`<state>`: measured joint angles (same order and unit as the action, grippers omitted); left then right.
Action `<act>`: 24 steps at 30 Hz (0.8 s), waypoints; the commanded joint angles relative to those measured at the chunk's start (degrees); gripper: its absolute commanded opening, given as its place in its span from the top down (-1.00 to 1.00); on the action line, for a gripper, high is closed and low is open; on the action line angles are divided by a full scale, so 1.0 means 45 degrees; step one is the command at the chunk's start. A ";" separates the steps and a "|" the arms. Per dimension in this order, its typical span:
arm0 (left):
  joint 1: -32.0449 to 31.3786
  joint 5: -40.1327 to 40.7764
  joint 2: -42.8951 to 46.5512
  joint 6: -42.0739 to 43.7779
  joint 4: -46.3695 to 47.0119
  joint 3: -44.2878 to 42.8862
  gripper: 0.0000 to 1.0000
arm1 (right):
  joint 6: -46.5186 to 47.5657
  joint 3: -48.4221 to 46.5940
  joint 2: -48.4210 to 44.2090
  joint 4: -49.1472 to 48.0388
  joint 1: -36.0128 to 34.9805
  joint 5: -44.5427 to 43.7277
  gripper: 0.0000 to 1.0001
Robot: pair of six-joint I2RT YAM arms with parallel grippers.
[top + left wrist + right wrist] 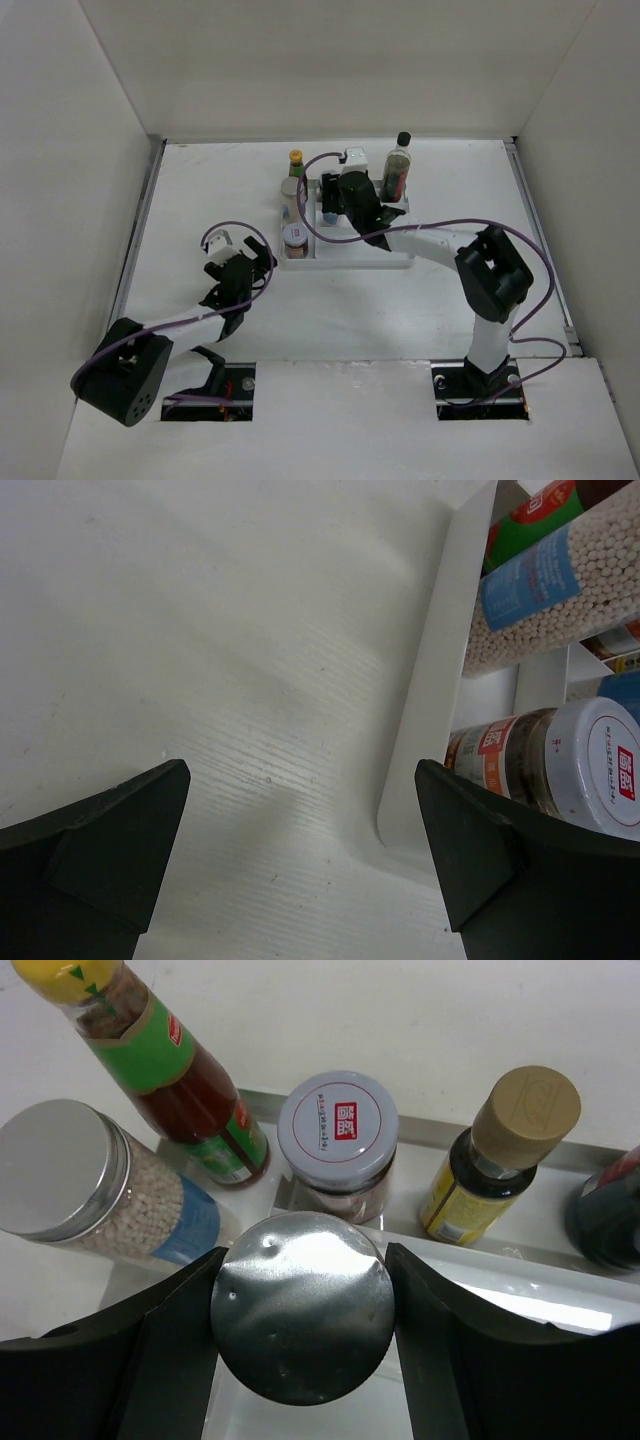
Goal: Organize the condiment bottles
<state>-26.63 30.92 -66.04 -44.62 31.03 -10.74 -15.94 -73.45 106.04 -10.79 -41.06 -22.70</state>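
Observation:
My right gripper (303, 1260) is shut on a silver-lidded jar (302, 1310), a finger pressed against each side of its lid, above the white divided tray (385, 258). Behind it stand a yellow-capped sauce bottle (150, 1050), a silver-lidded jar of pale grains (90, 1185), a white-lidded jar (338, 1135), a tan-capped bottle with a yellow label (500, 1155) and part of a dark bottle (610, 1210). From above, the right gripper (332, 200) hangs over the tray's left half. My left gripper (262, 258) is open and holds nothing, just left of the tray's near corner (430, 730).
A tall dark black-capped bottle (398, 165) stands at the tray's back right. A white-lidded jar (294, 237) sits in the tray's near left corner, close to my left gripper's right finger (480, 850). White walls enclose the table on three sides.

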 commanded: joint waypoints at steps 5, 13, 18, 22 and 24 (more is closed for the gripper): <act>0.0108 0.0005 -0.0305 -0.0065 -0.0291 -0.0815 -1.00 | 0.0086 -0.0456 -0.0125 -0.1392 -0.0377 -0.0073 -0.74; 0.0303 0.0355 0.0182 0.0111 -0.1932 -0.1441 -1.00 | -0.0206 0.2233 -0.3831 -0.2307 -0.0222 -0.0443 -1.00; 0.0420 0.0552 0.1002 0.0189 -0.2674 -0.1441 -1.00 | -0.1180 0.6041 -0.7541 -0.3402 0.1357 -0.1186 -1.00; 0.0440 0.0649 0.1705 0.0209 -0.3592 -0.1597 -1.00 | -0.2683 0.8641 -1.0238 -0.3775 0.3620 -0.1031 -1.00; 0.0479 0.0572 0.1863 0.0209 -0.3944 -0.1791 -1.00 | -0.3678 0.9735 -1.1255 -0.3872 0.4695 -0.1107 -1.00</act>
<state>-25.02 32.71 -59.44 -44.25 15.97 -15.68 -24.75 -34.83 59.22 -24.86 -23.86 -26.76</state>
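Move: The right hand still holds the white-capped bead bottle at its place in the tray, the bottle's middle some 4 cm below the hand point. From that hand, the red-label jar is about 6 cm ahead, 0 cm sideways; the yellow-label bottle some 6 cm ahead and 5 cm right; the other bead bottle level with it, roughly 8 cm left. From the left hand, the held bottle lies about 9 cm ahead and 19 cm right, slightly above. The right fingers open wide and let go of the bead bottle, the hand staying almost in place as they spread. It then pulls back towards the base about 8 cm while climbing some 10 cm, and sweeps fast to the right, over 20 cm, away from the bottle to beyond the tray's right side. The fingers tip upward, the hand's left side rises, and it turns some 20 degrees clockwise. ##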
